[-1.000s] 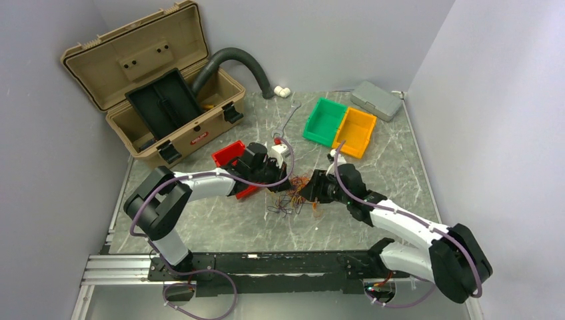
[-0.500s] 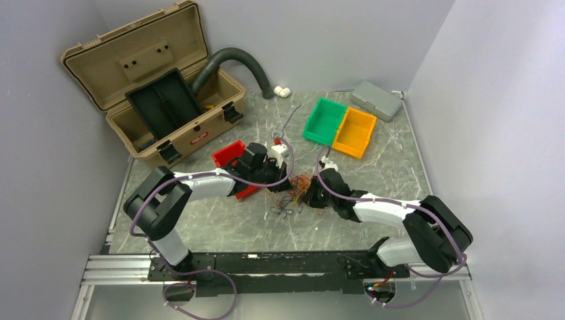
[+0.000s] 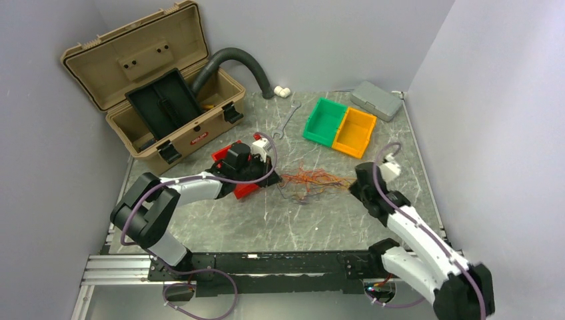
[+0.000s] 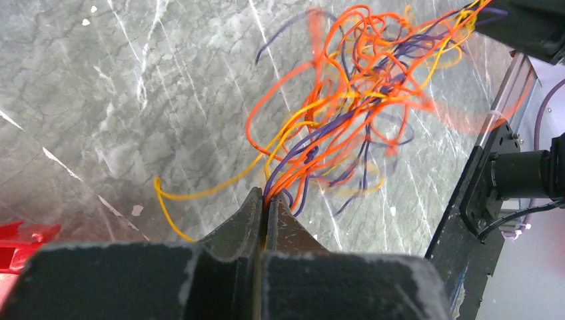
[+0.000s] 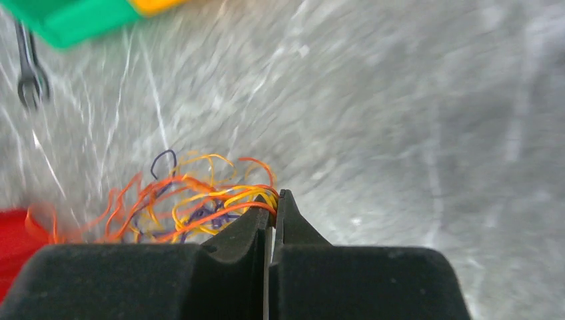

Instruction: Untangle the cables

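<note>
The cables (image 3: 313,180) are thin orange, yellow and purple wires, drawn out into a long loose strand across the middle of the marble table. My left gripper (image 3: 272,175) is shut on their left end, next to the red bin. In the left wrist view the wires (image 4: 346,87) fan out from between the closed left gripper (image 4: 265,200). My right gripper (image 3: 354,183) is shut on the right end. In the right wrist view, orange and yellow loops (image 5: 186,200) run into the closed right gripper (image 5: 273,199).
An open tan toolbox (image 3: 153,87) with a dark corrugated hose (image 3: 243,63) stands back left. The red bin (image 3: 230,155) sits under my left wrist. Green bin (image 3: 324,120), orange bin (image 3: 355,131), grey box (image 3: 376,100) and a thin metal wrench (image 3: 288,123) lie behind.
My right gripper closed on the tangle and pulled away to the right. My left arm drew back a little to the left. The compact tangle is now stretched out between them.
</note>
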Controlling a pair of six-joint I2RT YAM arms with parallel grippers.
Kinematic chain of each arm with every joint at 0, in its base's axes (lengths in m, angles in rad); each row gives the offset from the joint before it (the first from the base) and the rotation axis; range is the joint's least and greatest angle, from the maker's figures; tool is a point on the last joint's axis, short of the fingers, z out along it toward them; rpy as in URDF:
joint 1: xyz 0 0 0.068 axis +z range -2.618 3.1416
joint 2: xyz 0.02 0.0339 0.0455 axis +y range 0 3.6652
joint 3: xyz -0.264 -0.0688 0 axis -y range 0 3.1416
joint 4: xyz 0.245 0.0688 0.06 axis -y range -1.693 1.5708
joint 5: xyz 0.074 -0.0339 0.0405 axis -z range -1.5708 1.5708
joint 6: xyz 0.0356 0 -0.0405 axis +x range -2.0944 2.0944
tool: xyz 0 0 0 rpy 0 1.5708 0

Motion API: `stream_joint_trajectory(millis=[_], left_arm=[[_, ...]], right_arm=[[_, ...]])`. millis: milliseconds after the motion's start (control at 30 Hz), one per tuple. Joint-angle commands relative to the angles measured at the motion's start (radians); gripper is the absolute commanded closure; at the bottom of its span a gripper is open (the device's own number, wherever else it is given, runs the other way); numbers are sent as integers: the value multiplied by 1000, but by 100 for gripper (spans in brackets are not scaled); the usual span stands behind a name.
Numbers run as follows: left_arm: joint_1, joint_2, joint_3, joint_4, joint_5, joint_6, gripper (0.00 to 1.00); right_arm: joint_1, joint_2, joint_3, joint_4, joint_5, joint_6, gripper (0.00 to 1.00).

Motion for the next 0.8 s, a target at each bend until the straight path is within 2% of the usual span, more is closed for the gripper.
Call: stream_joint_trajectory(millis=[0, 100, 300, 500, 633, 767], left_arm=[[16, -20, 5, 11, -42, -3, 100], [17, -23, 6, 8, -41, 6, 100], [15, -34, 9, -6, -51, 15, 100], [16, -128, -27, -41, -165, 26, 100], [15, -204, -89, 10, -192, 52, 100], [15, -264, -126, 48, -208, 55, 100]], right_arm=[[-126, -159, -15, -191, 171, 36, 100], [-146, -193, -14, -164, 178, -22, 100], [-148, -112, 14, -158, 143, -57, 100], [-150, -137, 26, -185, 197, -60, 100], [-152, -182, 44, -251, 257, -28, 100], [-153, -286, 35, -342, 354, 96, 100]])
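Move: Held between the two shut grippers, the cables have their tangled middle about 13 cm to the right hand's left, level with it front to back and roughly 3 cm lower; from the left hand it lies some 11 cm to the right, also about 3 cm lower. The red bin is about 13 cm left of the left hand and 3 cm farther out. From the right hand, the orange bin stands some 18 cm straight ahead, the green bin 23 cm ahead and 9 cm left. Drawing the cables apart sideways, the right hand keeps its pinch and goes right about 7 cm, quickly at first, with a small rise and dip, then slower as it lifts again, easing back a little and turning some 15 degrees clockwise. The left hand holds its end nearly still, then rises about 3.5 cm and shifts 2.5 cm left towards the red bin, fingertips tilting up slightly. ##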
